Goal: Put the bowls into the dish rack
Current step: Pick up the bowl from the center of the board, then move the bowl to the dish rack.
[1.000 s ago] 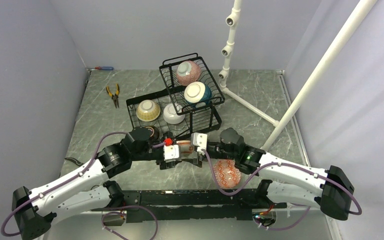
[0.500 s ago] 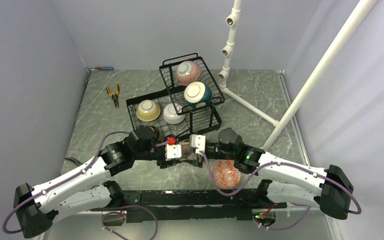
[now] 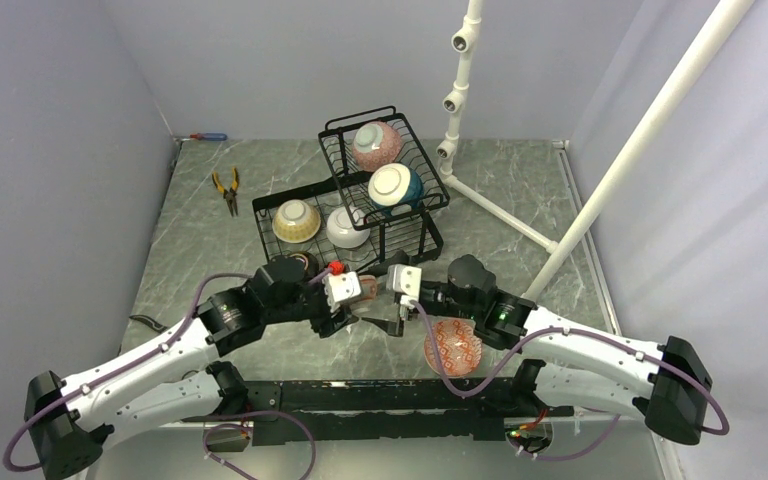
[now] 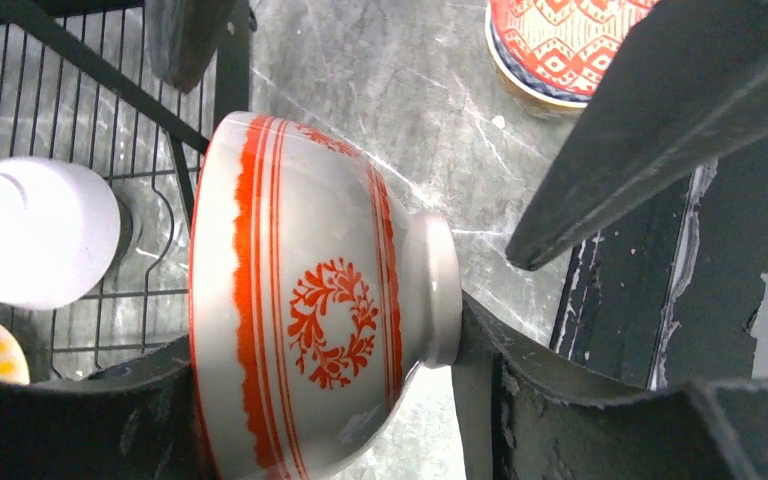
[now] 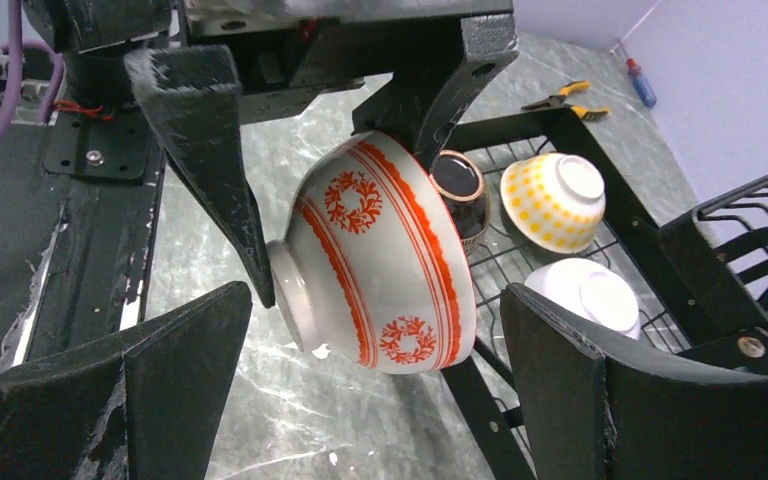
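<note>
A cream bowl with red bands lies on its side above the table, and my left gripper is shut on it, one finger at the rim and one on the foot. From the right wrist the same bowl hangs between the wide-apart fingers of my right gripper, which is open and not touching it. From above, the held bowl is just in front of the dish rack. The rack holds yellow, white, pink and teal-and-white bowls. A red-patterned bowl sits on the table under the right arm.
A brown bowl sits at the rack's near left corner. Orange-handled pliers lie left of the rack and a screwdriver at the back wall. The white pipe stand and its slanted pipe rise at the right.
My right gripper has opened wide and let go of the banded bowl. My left gripper closed on that bowl and now carries it alone.
</note>
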{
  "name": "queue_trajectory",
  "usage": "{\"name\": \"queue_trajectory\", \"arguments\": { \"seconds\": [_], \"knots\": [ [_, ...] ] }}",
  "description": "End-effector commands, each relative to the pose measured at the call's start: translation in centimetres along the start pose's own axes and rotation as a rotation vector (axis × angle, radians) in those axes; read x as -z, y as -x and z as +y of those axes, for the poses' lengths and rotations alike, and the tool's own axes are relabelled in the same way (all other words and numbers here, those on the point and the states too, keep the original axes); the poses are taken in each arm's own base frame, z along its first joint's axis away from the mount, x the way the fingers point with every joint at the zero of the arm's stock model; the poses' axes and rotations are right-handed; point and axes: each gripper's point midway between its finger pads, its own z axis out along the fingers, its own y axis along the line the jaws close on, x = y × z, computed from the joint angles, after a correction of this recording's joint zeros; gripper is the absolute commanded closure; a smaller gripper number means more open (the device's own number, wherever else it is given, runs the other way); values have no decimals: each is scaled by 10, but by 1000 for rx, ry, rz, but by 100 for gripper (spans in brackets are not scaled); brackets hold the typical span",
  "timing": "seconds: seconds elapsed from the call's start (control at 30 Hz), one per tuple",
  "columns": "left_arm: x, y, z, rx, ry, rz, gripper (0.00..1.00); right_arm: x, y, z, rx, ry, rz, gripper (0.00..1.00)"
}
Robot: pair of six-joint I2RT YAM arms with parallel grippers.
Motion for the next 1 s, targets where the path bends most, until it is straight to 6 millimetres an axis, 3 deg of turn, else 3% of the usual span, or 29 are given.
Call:
{"name": "queue_trajectory", "arguments": {
  "seconds": [0.0, 0.47, 0.7, 0.97],
  "knots": [
    [-2, 24, 19, 150, 117, -93, 97, 4, 23, -10, 24, -50, -79, 0],
    [-2, 20, 63, 690, 303, -177, 98, 5, 16, -15, 24, -88, -60, 0],
    [10, 28, 105, 955, 343, -228, 97, 4, 13, -14, 21, -85, -53, 0],
    [6, 34, 156, 1079, 334, -328, 97, 4, 9, -11, 17, -75, -42, 0]
  ]
}}
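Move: In the left hand the white-and-orange bowl is already held. The free spot in the dish rack's lower tier lies about 8 cm ahead of this hand, 3 cm to its left and 12 cm below. The white bowl stands some 6 cm beyond that spot; the black bowl is about 4 cm ahead and 13 cm left of the hand, the yellow-dotted bowl 15 cm ahead and 13 cm left. From the right hand the spot lies about 8 cm ahead, 7 cm left, 17 cm below. Swinging away from the open right hand, the left arm carries the bowl about 12 cm forward and 5 cm left towards the dish rack's lower tier, dipping some 2 cm before climbing back. The wrist rolls roughly 60 degrees, counter-clockwise from above, bringing the fingers from pointing right to forward-right, still slanting down; they keep their pinch on the bowl. ##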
